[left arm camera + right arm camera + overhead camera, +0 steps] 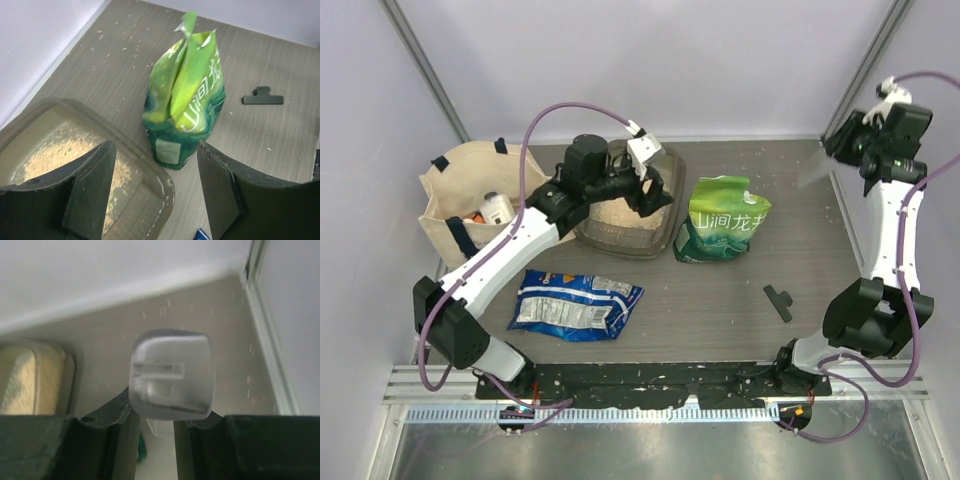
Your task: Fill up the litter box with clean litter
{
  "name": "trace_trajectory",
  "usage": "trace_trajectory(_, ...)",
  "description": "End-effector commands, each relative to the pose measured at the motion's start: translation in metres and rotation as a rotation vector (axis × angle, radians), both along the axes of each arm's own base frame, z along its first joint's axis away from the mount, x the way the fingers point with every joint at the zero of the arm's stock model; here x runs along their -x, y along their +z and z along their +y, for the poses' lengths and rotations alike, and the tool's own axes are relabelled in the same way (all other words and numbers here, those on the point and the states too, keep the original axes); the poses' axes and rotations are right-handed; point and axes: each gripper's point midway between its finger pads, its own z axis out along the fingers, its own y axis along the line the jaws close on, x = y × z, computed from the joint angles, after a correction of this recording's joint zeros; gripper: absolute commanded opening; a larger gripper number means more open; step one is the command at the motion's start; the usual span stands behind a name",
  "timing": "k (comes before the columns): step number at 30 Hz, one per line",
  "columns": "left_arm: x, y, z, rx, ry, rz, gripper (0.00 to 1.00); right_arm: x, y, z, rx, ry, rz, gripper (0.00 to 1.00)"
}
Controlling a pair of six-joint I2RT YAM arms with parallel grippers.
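The smoky grey-brown litter box (665, 160) sits at the back middle of the table with tan clean litter (615, 212) in it. My left gripper (655, 196) hovers open over the box's right end. In the left wrist view its fingers (92, 190) straddle the box's corner rim (162, 187), with nothing between them, and litter (52, 157) covers part of the floor. The green-and-white bag (725, 220) stands upright just right of the box. My right gripper (842, 148) is raised at the far right, shut on a clear plastic scoop (170, 375).
A beige tote bag (455, 190) stands left of the box. A blue crinkly packet (575, 303) lies flat in front of it. A black clip (778, 302) lies on the table right of centre. Stray granules dot the table near the bag (185, 100).
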Motion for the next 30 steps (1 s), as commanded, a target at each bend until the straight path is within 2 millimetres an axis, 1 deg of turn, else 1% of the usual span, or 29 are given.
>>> trace_trajectory(1, 0.006, 0.027, -0.03, 0.06, -0.1, -0.056, 0.69, 0.06, -0.095, 0.026, -0.136, 0.163, 0.326, 0.01)
trace_trajectory(2, 0.006, 0.03, -0.034, 0.065, -0.111, -0.063, 0.68, 0.077, -0.111, 0.032, -0.139, 0.201, 0.399, 0.01)
trace_trajectory(3, 0.009, 0.029, -0.04, 0.066, -0.131, -0.06, 0.69, 0.086, -0.119, 0.038, -0.147, 0.232, 0.427, 0.01)
trace_trajectory(4, 0.006, 0.022, -0.045, 0.058, -0.138, -0.048, 0.69, 0.099, -0.137, 0.047, -0.176, 0.27, 0.473, 0.01)
trace_trajectory(5, 0.006, 0.024, -0.048, 0.062, -0.147, -0.056, 0.68, 0.111, -0.147, 0.056, -0.204, 0.311, 0.512, 0.01)
trace_trajectory(6, 0.005, 0.024, -0.052, 0.065, -0.152, -0.057, 0.69, 0.118, -0.157, 0.061, -0.225, 0.323, 0.537, 0.01)
trace_trajectory(7, 0.003, 0.016, -0.059, 0.057, -0.164, -0.044, 0.69, 0.132, -0.178, 0.068, -0.26, 0.338, 0.588, 0.01)
trace_trajectory(9, 0.0, 0.019, -0.068, 0.067, -0.179, -0.058, 0.69, 0.143, -0.195, 0.075, -0.282, 0.363, 0.622, 0.01)
trace_trajectory(10, 0.002, 0.019, -0.074, 0.067, -0.187, -0.061, 0.69, 0.153, -0.21, 0.08, -0.308, 0.371, 0.657, 0.02)
trace_trajectory(12, -0.004, 0.016, -0.084, 0.066, -0.185, -0.073, 0.69, 0.161, -0.22, 0.092, -0.345, 0.426, 0.679, 0.02)
trace_trajectory(13, -0.007, 0.016, -0.086, 0.065, -0.174, -0.082, 0.69, 0.166, -0.229, 0.097, -0.368, 0.44, 0.703, 0.02)
trace_trajectory(14, -0.01, 0.013, -0.092, 0.062, -0.172, -0.087, 0.69, 0.168, -0.235, 0.101, -0.379, 0.455, 0.714, 0.02)
trace_trajectory(17, -0.015, 0.016, -0.101, 0.069, -0.163, -0.11, 0.69, 0.164, -0.245, 0.111, -0.396, 0.475, 0.732, 0.02)
trace_trajectory(18, -0.018, 0.012, -0.105, 0.064, -0.16, -0.106, 0.69, 0.163, -0.249, 0.113, -0.395, 0.475, 0.739, 0.02)
trace_trajectory(19, -0.021, 0.015, -0.107, 0.069, -0.156, -0.116, 0.69, 0.163, -0.255, 0.12, -0.385, 0.484, 0.756, 0.04)
trace_trajectory(20, -0.022, 0.011, -0.111, 0.066, -0.153, -0.115, 0.69, 0.165, -0.264, 0.124, -0.384, 0.494, 0.795, 0.06)
trace_trajectory(21, -0.024, 0.01, -0.112, 0.062, -0.15, -0.116, 0.69, 0.166, -0.269, 0.125, -0.368, 0.493, 0.821, 0.12)
trace_trajectory(22, -0.026, 0.012, -0.114, 0.064, -0.149, -0.122, 0.69, 0.168, -0.274, 0.128, -0.368, 0.499, 0.846, 0.16)
trace_trajectory(23, -0.027, 0.011, -0.115, 0.061, -0.148, -0.13, 0.69, 0.169, -0.278, 0.128, -0.376, 0.488, 0.865, 0.28)
trace_trajectory(24, -0.03, 0.008, -0.116, 0.058, -0.143, -0.127, 0.69, 0.166, -0.278, 0.125, -0.369, 0.472, 0.865, 0.35)
trace_trajectory(25, -0.03, 0.01, -0.118, 0.058, -0.146, -0.136, 0.69, 0.165, -0.279, 0.12, -0.345, 0.448, 0.873, 0.42)
trace_trajectory(26, -0.032, 0.009, -0.118, 0.056, -0.142, -0.137, 0.68, 0.162, -0.276, 0.117, -0.329, 0.441, 0.866, 0.56)
trace_trajectory(27, -0.032, 0.009, -0.118, 0.055, -0.142, -0.138, 0.67, 0.153, -0.267, 0.113, -0.299, 0.434, 0.836, 0.6)
trace_trajectory(28, -0.031, 0.009, -0.118, 0.053, -0.146, -0.143, 0.67, 0.15, -0.262, 0.108, -0.279, 0.418, 0.834, 0.63)
trace_trajectory(29, -0.031, 0.008, -0.118, 0.05, -0.15, -0.145, 0.66, 0.144, -0.254, 0.102, -0.269, 0.404, 0.813, 0.69)
trace_trajectory(30, -0.031, 0.008, -0.118, 0.049, -0.151, -0.149, 0.65, 0.127, -0.234, 0.096, -0.245, 0.395, 0.756, 0.69)
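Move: For the clear scoop in the right hand, the bare table spot to reach lies about 22 cm back, 13 cm left and 33 cm below. The green litter bag stands some 12 cm back and 22 cm left of that hand, its middle 23 cm down; the black clip is about 28 cm back, 9 cm left, 33 cm down. From the open left hand the bag is roughly 17 cm right, 1 cm ahead and 20 cm below; the litter box lies 10 cm ahead, 7 cm left, 28 cm below. The scoop, still held, is swept down about 28 cm, back and leftward by the right hand to the table beside the green bag, that wrist tipping some 50 degrees to point steeply down; only at the end do the fingers open and let the handle go. Meanwhile the open left hand slides about 11 cm right and sinks slightly, coming in close over the bag's top. ##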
